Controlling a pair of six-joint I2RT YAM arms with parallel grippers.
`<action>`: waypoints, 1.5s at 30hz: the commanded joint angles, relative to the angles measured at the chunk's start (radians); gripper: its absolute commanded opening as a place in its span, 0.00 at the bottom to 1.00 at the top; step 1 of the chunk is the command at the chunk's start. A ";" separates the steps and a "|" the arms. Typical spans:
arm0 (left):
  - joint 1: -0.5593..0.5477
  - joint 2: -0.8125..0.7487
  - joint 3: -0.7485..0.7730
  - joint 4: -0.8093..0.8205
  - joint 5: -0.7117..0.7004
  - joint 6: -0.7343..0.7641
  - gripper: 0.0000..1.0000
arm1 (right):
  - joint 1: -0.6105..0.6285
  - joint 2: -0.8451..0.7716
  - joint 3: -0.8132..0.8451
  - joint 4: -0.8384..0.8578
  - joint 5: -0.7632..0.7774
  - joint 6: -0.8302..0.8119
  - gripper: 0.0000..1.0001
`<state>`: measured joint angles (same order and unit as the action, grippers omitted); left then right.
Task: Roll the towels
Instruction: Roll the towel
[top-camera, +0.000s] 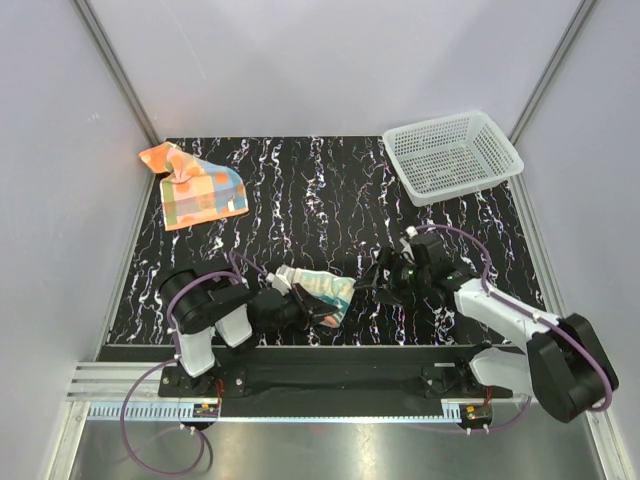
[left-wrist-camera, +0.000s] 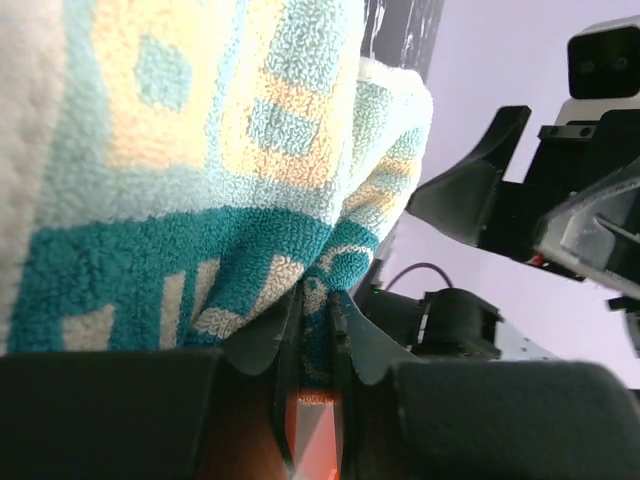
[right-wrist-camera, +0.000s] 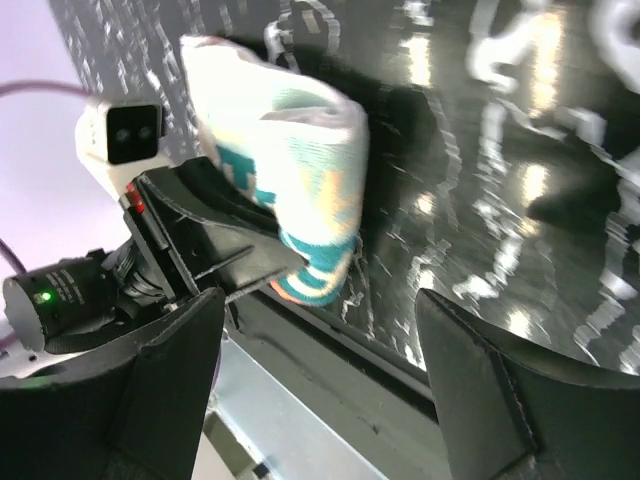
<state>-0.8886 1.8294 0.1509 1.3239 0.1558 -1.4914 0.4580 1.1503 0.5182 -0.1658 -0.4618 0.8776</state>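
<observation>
The cream towel (top-camera: 322, 288) with teal and orange lettering is bunched up near the table's front edge. My left gripper (top-camera: 312, 308) is shut on its lower fold. In the left wrist view the cream towel (left-wrist-camera: 200, 150) fills the left half of the frame, and a teal edge is pinched between the jaws of the left gripper (left-wrist-camera: 315, 320). My right gripper (top-camera: 385, 278) stands open just right of it, not touching. In the right wrist view the cream towel (right-wrist-camera: 290, 170) hangs ahead of the wide-apart right gripper (right-wrist-camera: 320, 370). The orange patchwork towel (top-camera: 195, 188) lies crumpled at the far left.
A white mesh basket (top-camera: 430, 123) sits at the back right corner of the black marbled table (top-camera: 330, 200). Grey walls close in both sides. A metal rail runs along the near edge by the arm bases.
</observation>
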 joint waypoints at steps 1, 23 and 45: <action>0.010 0.016 -0.022 0.345 0.034 -0.059 0.00 | 0.085 0.060 0.000 0.230 -0.017 0.027 0.84; 0.111 -0.087 -0.073 0.345 0.030 -0.217 0.00 | 0.251 0.584 -0.136 1.136 0.043 0.216 0.73; 0.117 -0.007 -0.051 0.339 0.182 -0.080 0.74 | 0.257 0.365 0.121 0.264 0.202 -0.023 0.05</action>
<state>-0.7692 1.7893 0.1135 1.3899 0.2646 -1.6432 0.7139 1.5749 0.5377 0.4030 -0.3542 0.9604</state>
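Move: The free right hand goes for the right end of the half-rolled towel, about 10 cm to its left, 1 cm ahead and 5 cm below. The white basket stands about 30 cm ahead and 18 cm right of that hand. The left hand still grips the towel: the same right end is about 4 cm ahead of it, 3 cm to its right and level; the checked towel lies some 28 cm ahead and 27 cm left. Leftward about 10 cm and down some 5 cm, the open right hand comes in beside the left gripper and pinches the towel's right end, then eases back about 1 cm with a slight lift. The left hand, keeping its pinch, first shifts about 3 cm left, a little forward and up, then once the right has hold opens wide and rises slightly. ##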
